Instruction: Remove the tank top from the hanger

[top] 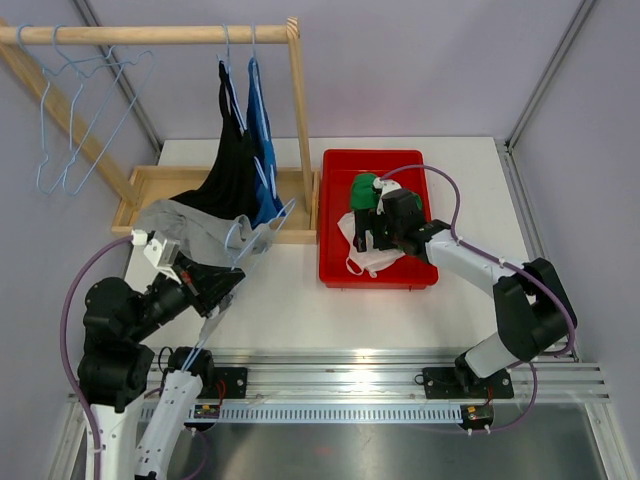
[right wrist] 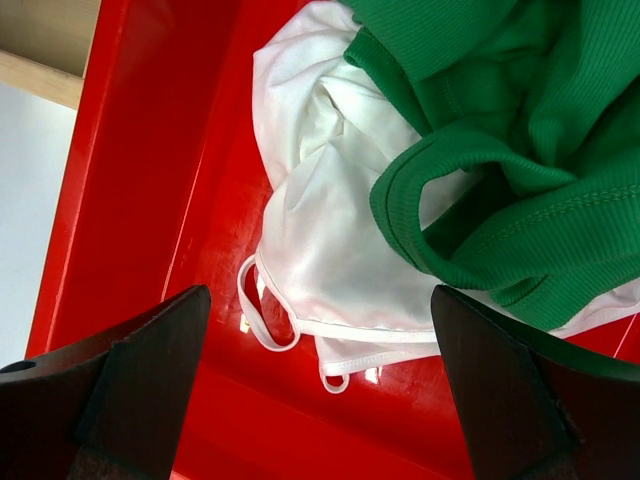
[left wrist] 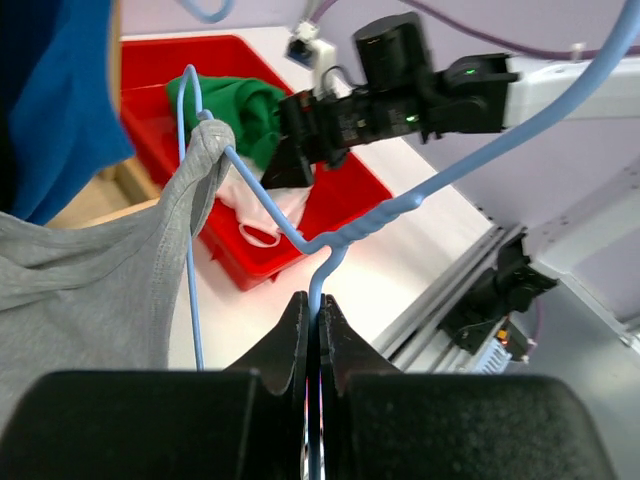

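Note:
The grey tank top (top: pixel 183 226) hangs on a light blue hanger (top: pixel 262 232) held over the table left of the red bin. In the left wrist view one strap of the grey tank top (left wrist: pixel 205 150) is looped over the arm of the hanger (left wrist: pixel 345 235). My left gripper (left wrist: pixel 318 300) is shut on the hanger's wire just below its twisted neck; from above the left gripper (top: pixel 226 288) sits over the cloth. My right gripper (right wrist: pixel 320 295) stands open above the bin, nothing between its fingers, and from above the right gripper (top: pixel 375 236) is over the bin's middle.
The red bin (top: pixel 338 272) holds a green top (right wrist: pixel 500 150) lying on a white top (right wrist: pixel 330 230). A wooden rack (top: pixel 300 110) carries a black garment (top: pixel 232 160), a blue one (top: pixel 264 140) and empty blue hangers (top: pixel 70 100). Metal rails (top: pixel 400 375) line the near edge.

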### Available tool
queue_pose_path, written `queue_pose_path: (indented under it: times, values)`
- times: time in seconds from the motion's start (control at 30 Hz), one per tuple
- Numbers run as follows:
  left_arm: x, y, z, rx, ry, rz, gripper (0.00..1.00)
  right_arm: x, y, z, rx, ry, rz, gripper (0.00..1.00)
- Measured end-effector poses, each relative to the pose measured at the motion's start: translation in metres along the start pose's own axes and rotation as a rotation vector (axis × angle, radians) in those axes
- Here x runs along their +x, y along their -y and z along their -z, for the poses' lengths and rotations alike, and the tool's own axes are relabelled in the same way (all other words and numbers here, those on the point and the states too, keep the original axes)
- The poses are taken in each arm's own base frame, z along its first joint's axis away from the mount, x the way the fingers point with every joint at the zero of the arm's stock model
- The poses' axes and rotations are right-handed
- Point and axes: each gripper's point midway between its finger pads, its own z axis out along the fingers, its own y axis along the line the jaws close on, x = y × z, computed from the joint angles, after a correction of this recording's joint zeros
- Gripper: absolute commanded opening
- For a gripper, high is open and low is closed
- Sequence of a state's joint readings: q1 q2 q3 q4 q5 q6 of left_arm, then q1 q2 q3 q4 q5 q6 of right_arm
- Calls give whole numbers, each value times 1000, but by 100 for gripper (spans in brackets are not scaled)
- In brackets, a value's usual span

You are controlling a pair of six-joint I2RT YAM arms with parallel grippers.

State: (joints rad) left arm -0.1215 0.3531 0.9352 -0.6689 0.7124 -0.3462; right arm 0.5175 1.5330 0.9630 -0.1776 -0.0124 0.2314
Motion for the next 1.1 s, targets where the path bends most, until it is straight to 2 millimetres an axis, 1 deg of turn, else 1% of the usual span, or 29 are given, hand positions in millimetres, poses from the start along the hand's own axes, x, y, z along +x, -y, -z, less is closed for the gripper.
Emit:
queue_pose_path:
  times: [0.17, 0.3, 0.43, 0.57, 0.67, 0.77, 0.8, 0.87, 0.93, 1.03, 1.1]
  values:
    - [-11, 15, 2, 61, 29, -2, 0, 2, 1, -1, 2, -5, 0, 99]
    - [-22, 21, -4, 115, 73, -4, 0, 1, 0, -1, 1, -5, 0, 99]
    - [-29, 10, -22, 131, 84, 15, 0, 1, 0, -1, 1, -4, 0, 99]
    - [-38, -6, -48, 132, 54, 39, 0, -1, -1, 1, -5, 3, 0, 99]
    - [-44, -5, -66, 154, 13, 33, 0, -9, -6, 7, -29, 36, 1, 99]
    - [-47, 8, -88, 192, -27, -19, 0, -21, -16, 24, -79, 102, 6, 100]
    - [-45, 13, -96, 202, -42, -41, 0, -26, -20, 33, -99, 127, 8, 99]
    - [-40, 15, -105, 199, -60, -72, 0, -35, -28, 49, -136, 182, 16, 99]
    - [-36, 11, -107, 174, -70, -91, 0, -50, -39, 72, -182, 258, 26, 99]
    - [-41, 3, -103, 122, -39, -123, 0, -72, -55, 110, -261, 394, 46, 99]
    - [-44, 3, -99, 113, -18, -135, 0, -82, -65, 137, -315, 480, 59, 95]
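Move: The left gripper holds the hanger with the grey tank top, whose middle lies about 15 cm ahead, 3 cm left and 12 cm below. From that gripper the red box is some 27 cm ahead, 27 cm right and 29 cm down. The blue tank top hangs about 34 cm ahead, 5 cm right and 12 cm lower. From the open right gripper the grey tank top lies about 29 cm left, 8 cm back and 12 cm up; the green one is 8 cm ahead, 3 cm right and 4 cm down. Keep the left fingers shut on the hanger, lift it about 3 cm with a slight draw back, then carry it about 8 cm forward and, a little later, as far right towards the red box, easing slightly back left at the end. Hold the right gripper still and open over the box at first, then raise it briskly some 16 cm, drawing back a little and tipping its fingers up some 30 degrees, towards the grey tank top. ##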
